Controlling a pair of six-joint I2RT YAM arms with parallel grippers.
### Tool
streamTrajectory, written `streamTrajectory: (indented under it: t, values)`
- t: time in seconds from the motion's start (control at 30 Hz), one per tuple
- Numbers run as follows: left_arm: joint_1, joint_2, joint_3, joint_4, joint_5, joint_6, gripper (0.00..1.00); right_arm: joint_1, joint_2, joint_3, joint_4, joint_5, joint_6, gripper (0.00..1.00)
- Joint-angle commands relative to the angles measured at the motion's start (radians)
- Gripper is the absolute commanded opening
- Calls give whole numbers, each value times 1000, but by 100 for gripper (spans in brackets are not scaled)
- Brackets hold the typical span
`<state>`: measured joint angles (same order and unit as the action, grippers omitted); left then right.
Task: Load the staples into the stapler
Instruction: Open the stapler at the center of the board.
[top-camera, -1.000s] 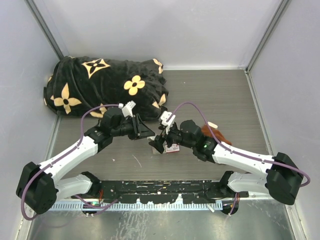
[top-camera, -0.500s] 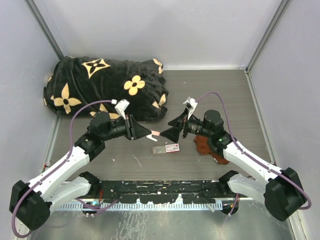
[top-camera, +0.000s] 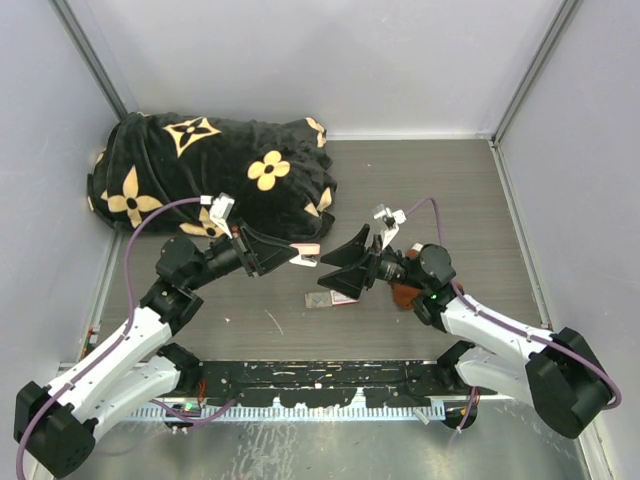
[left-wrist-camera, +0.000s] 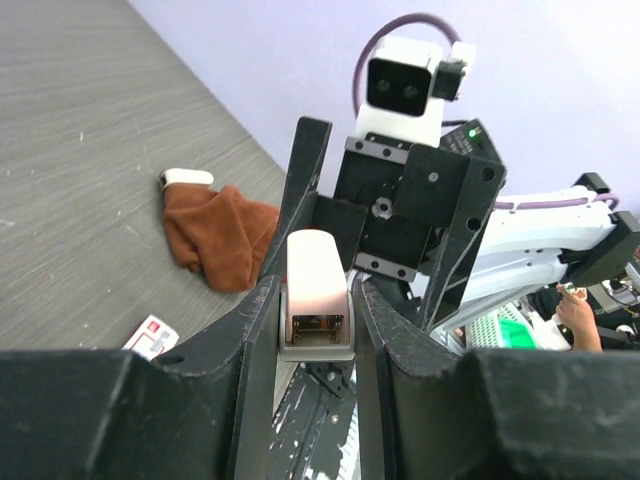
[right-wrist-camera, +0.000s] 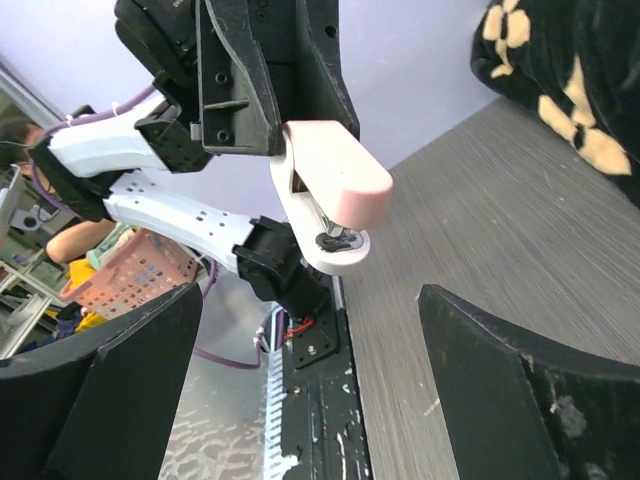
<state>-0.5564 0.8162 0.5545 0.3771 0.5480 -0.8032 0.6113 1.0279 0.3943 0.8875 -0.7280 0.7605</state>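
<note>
My left gripper (top-camera: 295, 257) is shut on the small pink and white stapler (top-camera: 306, 256) and holds it in the air over the table, its nose towards the right arm. In the left wrist view the stapler (left-wrist-camera: 317, 300) sits squeezed between both fingers, its metal inner part showing at the near end. My right gripper (top-camera: 345, 266) stands wide open facing the stapler (right-wrist-camera: 335, 190), a short gap away, with nothing between its fingers. The staples box (top-camera: 345, 296), white with a red label, lies on the table beside its grey tray (top-camera: 320, 299), below both grippers.
A black blanket with gold flowers (top-camera: 210, 175) fills the back left of the table. A rust-brown cloth (left-wrist-camera: 215, 235) lies under the right arm, mostly hidden in the top view. Grey walls close in the left, back and right sides.
My right gripper rose from the staples box, turned to face the stapler and stayed wide open. My left gripper rose, still holding the stapler.
</note>
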Motion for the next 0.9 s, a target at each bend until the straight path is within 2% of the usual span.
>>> streamTrajectory:
  t: [0.0, 0.27, 0.43, 0.73, 0.8, 0.87]
  values:
    - [2, -52, 5, 124, -19, -31, 0, 50, 37, 4, 228, 87, 53, 93]
    - [2, -60, 13, 138, 4, -57, 0, 125, 139, 58, 325, 127, 57, 80]
    - [3, -57, 11, 149, 14, -61, 0, 142, 172, 82, 364, 139, 63, 71]
    - [2, -47, 10, 169, 43, -76, 0, 144, 195, 108, 388, 134, 76, 59]
    - [3, -42, 11, 178, 49, -82, 0, 146, 197, 113, 386, 133, 74, 51]
    - [2, -37, 12, 186, 56, -88, 0, 146, 199, 119, 381, 127, 70, 37]
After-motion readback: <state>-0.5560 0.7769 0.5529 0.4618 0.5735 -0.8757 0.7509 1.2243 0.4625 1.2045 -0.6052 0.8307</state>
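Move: My left hand already holds the small pink-and-white stapler by its rear, the stapler's middle some 3 cm to that hand's right and 1 cm ahead. From my wide-open right hand the stapler's middle lies about 5 cm left, 2 cm ahead and 1 cm higher. On the table some 20 cm below the right hand, and about level with it in reach, are the staple box, 3 cm to its right, and a grey strip, 2 cm to its left. I bring my right hand about 4 cm left and then nearly as far up, its left-pointing fingers tipping up some 10 degrees, until they straddle the stapler's free front end; meanwhile they close from fully open to about half and seem to come onto its sides. My left hand keeps its grip and lifts the stapler about 3 cm, easing slightly back. ##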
